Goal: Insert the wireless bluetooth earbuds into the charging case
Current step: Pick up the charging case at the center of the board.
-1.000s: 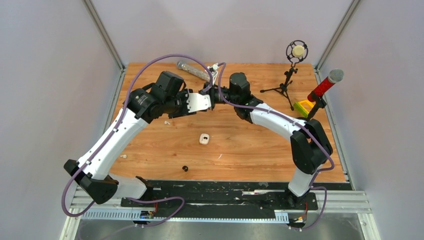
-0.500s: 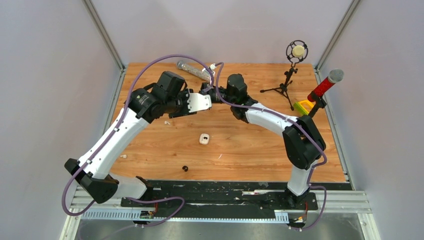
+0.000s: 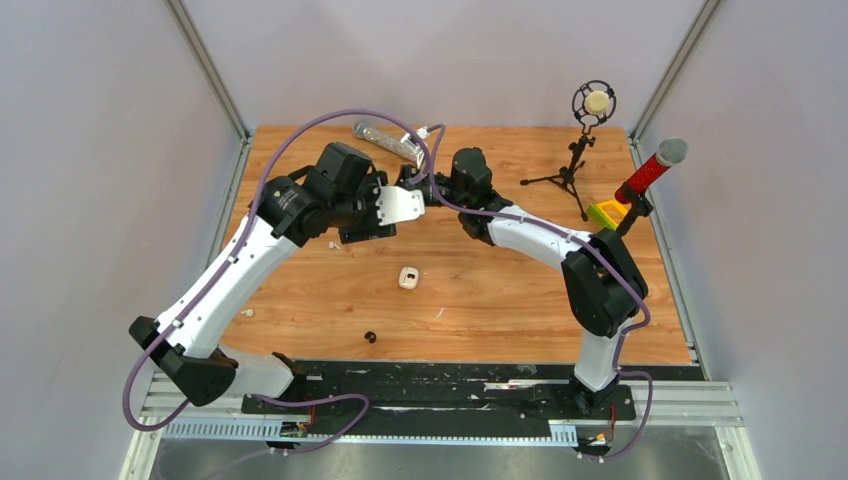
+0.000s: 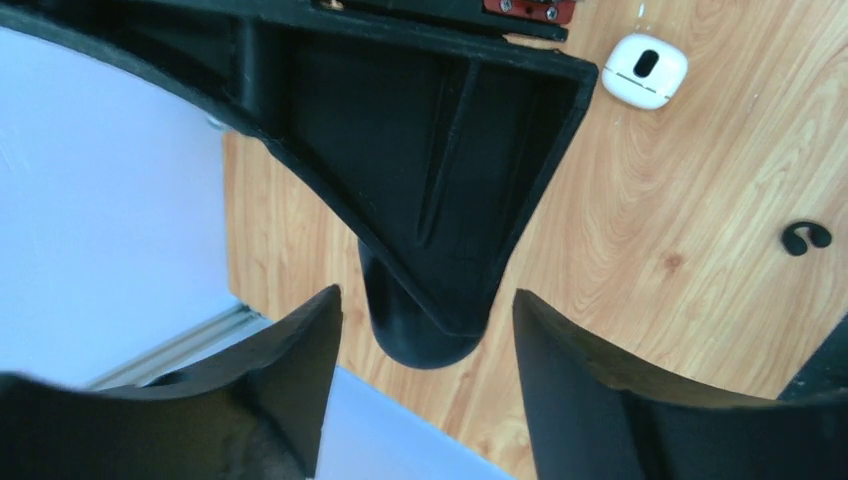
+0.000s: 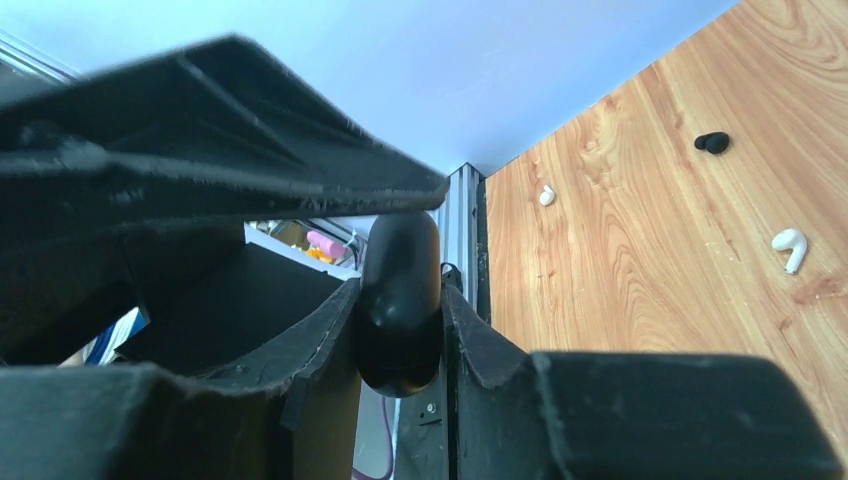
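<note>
The white charging case (image 3: 407,277) (image 4: 647,70) lies on the wooden table with a dark oval on its top. The black earbud (image 3: 370,337) (image 4: 805,237) (image 5: 712,142) lies nearer the front edge. The whitish earbud (image 5: 790,248) lies on the bare wood. Both grippers meet in the air at the back of the table. My right gripper (image 3: 412,183) (image 5: 400,300) is shut on a glossy black rounded object (image 5: 398,300) (image 4: 420,340). My left gripper (image 3: 402,203) (image 4: 428,292) is open, its fingers on either side of that object without touching it.
A clear tube (image 3: 385,140) lies at the back edge. A small tripod microphone (image 3: 590,105), a red microphone (image 3: 650,170) and a yellow-green block (image 3: 605,213) stand at the right. A white fleck (image 3: 245,313) (image 5: 546,195) lies near the left rail.
The right arm shifted slightly left towards the left gripper, and its jaws narrowed onto the black rounded object. The left arm barely moved. The case and earbuds stayed put.
</note>
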### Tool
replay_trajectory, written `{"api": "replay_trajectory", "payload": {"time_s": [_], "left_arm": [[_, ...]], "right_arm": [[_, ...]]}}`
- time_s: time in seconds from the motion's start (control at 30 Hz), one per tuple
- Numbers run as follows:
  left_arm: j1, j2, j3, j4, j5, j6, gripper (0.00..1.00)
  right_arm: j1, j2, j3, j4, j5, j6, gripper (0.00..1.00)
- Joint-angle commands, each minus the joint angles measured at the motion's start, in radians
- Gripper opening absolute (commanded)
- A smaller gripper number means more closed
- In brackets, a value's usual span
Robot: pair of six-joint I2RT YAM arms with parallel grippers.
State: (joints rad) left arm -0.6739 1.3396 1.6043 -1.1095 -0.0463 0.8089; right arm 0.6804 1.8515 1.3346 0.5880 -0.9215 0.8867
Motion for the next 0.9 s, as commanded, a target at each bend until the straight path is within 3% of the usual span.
{"api": "replay_trajectory", "payload": {"time_s": [0.0, 0.03, 0.1, 0.27, 0.37, 0.5, 0.63, 0.73, 0.87], "left_arm": [[-0.004, 0.004, 0.074, -0.028, 0.004, -0.028, 0.86], [-0.004, 0.004, 0.099, -0.062, 0.013, -0.045, 0.96], [-0.003, 0.001, 0.146, -0.118, 0.05, -0.077, 0.99], [0.023, -0.044, 0.252, -0.172, 0.181, -0.241, 1.0], [0.083, -0.091, 0.305, -0.175, 0.335, -0.363, 1.0], [0.104, -0.2, 0.235, -0.13, 0.513, -0.49, 0.99], [0.105, -0.434, -0.011, 0.136, 0.59, -0.526, 0.99], [0.105, -0.617, -0.242, 0.474, 0.604, -0.617, 0.99], [0.106, -0.618, -0.299, 0.571, 0.722, -0.74, 0.96]], "right_arm": [[0.005, -0.041, 0.018, 0.007, -0.044, -0.073, 0.0], [-0.001, -0.06, 0.002, 0.0, -0.043, -0.094, 0.0], [-0.015, -0.105, -0.034, -0.002, -0.035, -0.133, 0.0], [-0.041, -0.243, -0.123, -0.022, 0.023, -0.26, 0.0], [-0.042, -0.341, -0.169, -0.017, 0.069, -0.318, 0.0], [-0.039, -0.49, -0.243, 0.072, 0.136, -0.351, 0.0], [-0.028, -0.6, -0.295, 0.115, 0.203, -0.376, 0.0], [0.015, -0.669, -0.34, 0.153, 0.258, -0.426, 0.0], [0.098, -0.715, -0.384, 0.201, 0.299, -0.528, 0.0]]}}
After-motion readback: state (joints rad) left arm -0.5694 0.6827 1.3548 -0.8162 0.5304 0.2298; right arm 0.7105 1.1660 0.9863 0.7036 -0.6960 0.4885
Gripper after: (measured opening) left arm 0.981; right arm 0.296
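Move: The black charging case sits between the fingers of both hands, held up at the two fingertips in a handover and practically at each hand point. From the left hand, the white charging case lies on the board about 26 cm below, about 1 cm ahead and 5 cm to the right. The near pair of black earbuds is some 14 cm back and 2 cm left, and a white earbud about 10 cm ahead and 12 cm left, both equally far down. Open the left gripper wide to let go of the black charging case, then lift it and draw it back, about 16 cm back and 12 up, swinging its fingers up until they point nearly level to the right. Keep the right fingers shut on the case and carry it up about 15 cm, also right and back, rolling that wrist some 40 degrees about its fingers. ##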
